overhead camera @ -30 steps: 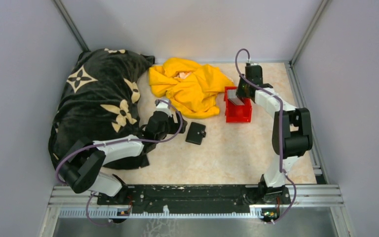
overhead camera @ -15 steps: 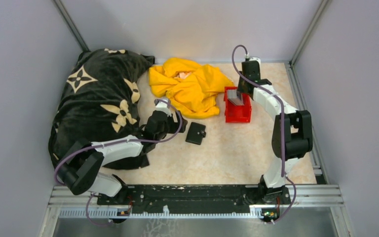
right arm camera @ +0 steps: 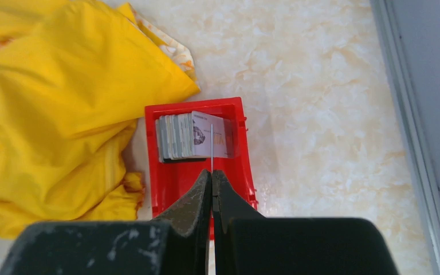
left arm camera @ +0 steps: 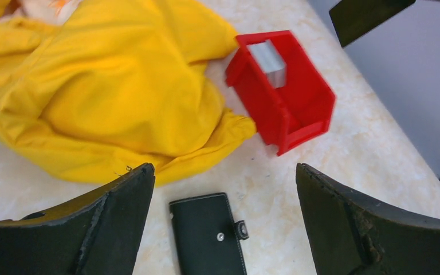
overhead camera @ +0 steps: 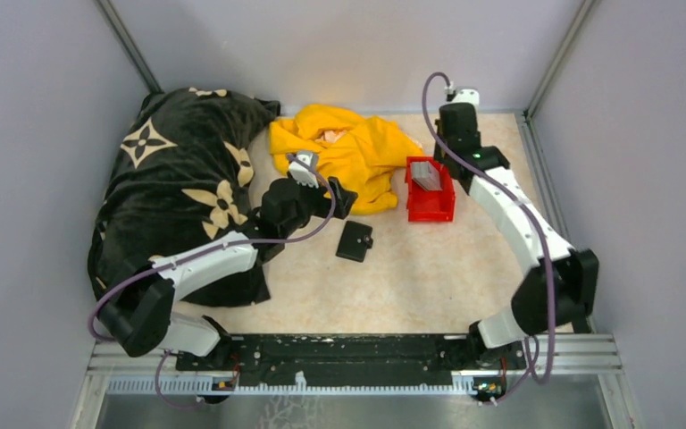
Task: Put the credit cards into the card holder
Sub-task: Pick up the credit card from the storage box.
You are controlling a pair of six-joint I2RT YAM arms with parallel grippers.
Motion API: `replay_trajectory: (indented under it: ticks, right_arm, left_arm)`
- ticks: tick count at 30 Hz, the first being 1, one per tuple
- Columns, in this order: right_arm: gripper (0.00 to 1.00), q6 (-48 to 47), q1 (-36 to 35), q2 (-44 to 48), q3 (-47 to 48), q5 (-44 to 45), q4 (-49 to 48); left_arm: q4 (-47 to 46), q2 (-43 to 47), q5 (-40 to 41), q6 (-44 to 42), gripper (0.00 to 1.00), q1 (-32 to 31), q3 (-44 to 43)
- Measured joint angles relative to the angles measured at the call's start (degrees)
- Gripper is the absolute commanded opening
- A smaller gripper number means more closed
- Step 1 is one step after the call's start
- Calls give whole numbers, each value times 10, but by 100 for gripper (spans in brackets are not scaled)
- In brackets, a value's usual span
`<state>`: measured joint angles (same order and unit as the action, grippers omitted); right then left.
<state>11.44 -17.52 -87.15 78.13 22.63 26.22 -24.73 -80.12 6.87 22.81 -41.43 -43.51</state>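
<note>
The credit cards [right arm camera: 177, 136] stand as a grey stack at the far end of a red bin [right arm camera: 175, 183], also seen from above [overhead camera: 426, 174]. My right gripper [right arm camera: 212, 172] hovers over the bin, shut on one thin credit card [right arm camera: 211, 146] that shows edge-on and sticks up from the fingertips. The card holder [overhead camera: 355, 240] is a closed black wallet with a snap tab, lying flat on the table. My left gripper [left arm camera: 224, 167] hangs wide open above the card holder [left arm camera: 209, 235], empty and not touching it.
A crumpled yellow cloth [overhead camera: 344, 156] lies just left of the red bin [overhead camera: 430, 204] and behind the card holder. A big black patterned blanket [overhead camera: 179, 179] fills the left side. Grey walls and a metal rail [right arm camera: 412, 143] bound the table on the right.
My right gripper closed on a card in the bin and lifted back away from it. My left gripper rose, shifted slightly toward the yellow cloth and opened a little wider.
</note>
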Motion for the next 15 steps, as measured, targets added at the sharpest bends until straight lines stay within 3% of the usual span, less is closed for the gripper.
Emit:
replay_trajectory:
  ticks: [7, 15]
  right_arm:
    - [0, 6, 0, 176, -15, -78, 65]
    - [0, 32, 0, 309, -118, -227, 130]
  left_arm:
    - [0, 24, -123, -49, 100, 8, -29]
    - [21, 17, -288, -57, 100, 32, -67]
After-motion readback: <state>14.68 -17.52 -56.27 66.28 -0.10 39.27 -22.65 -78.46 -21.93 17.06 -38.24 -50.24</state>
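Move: The right gripper already holds the pinched credit card clear of the storage box, whose middle is about 2 cm ahead, 1 cm left and 21 cm below. From the right hand, the open left gripper is some 9 cm back, 23 cm left and 4 cm lower. For the left hand, the held card is about 9 cm ahead, 23 cm right and 4 cm above; the card holder is 1 cm back, 3 cm right and 18 cm below. Keep the card pinched and swing the right gripper back about 14 cm from over the storage box, rising some 8 cm before easing down a little, while yawing it counter-clockwise and rolling its left side up. Meanwhile raise the empty, wide-open left gripper, drawing it right and back, and turn it about 25 degrees clockwise towards the held card. ##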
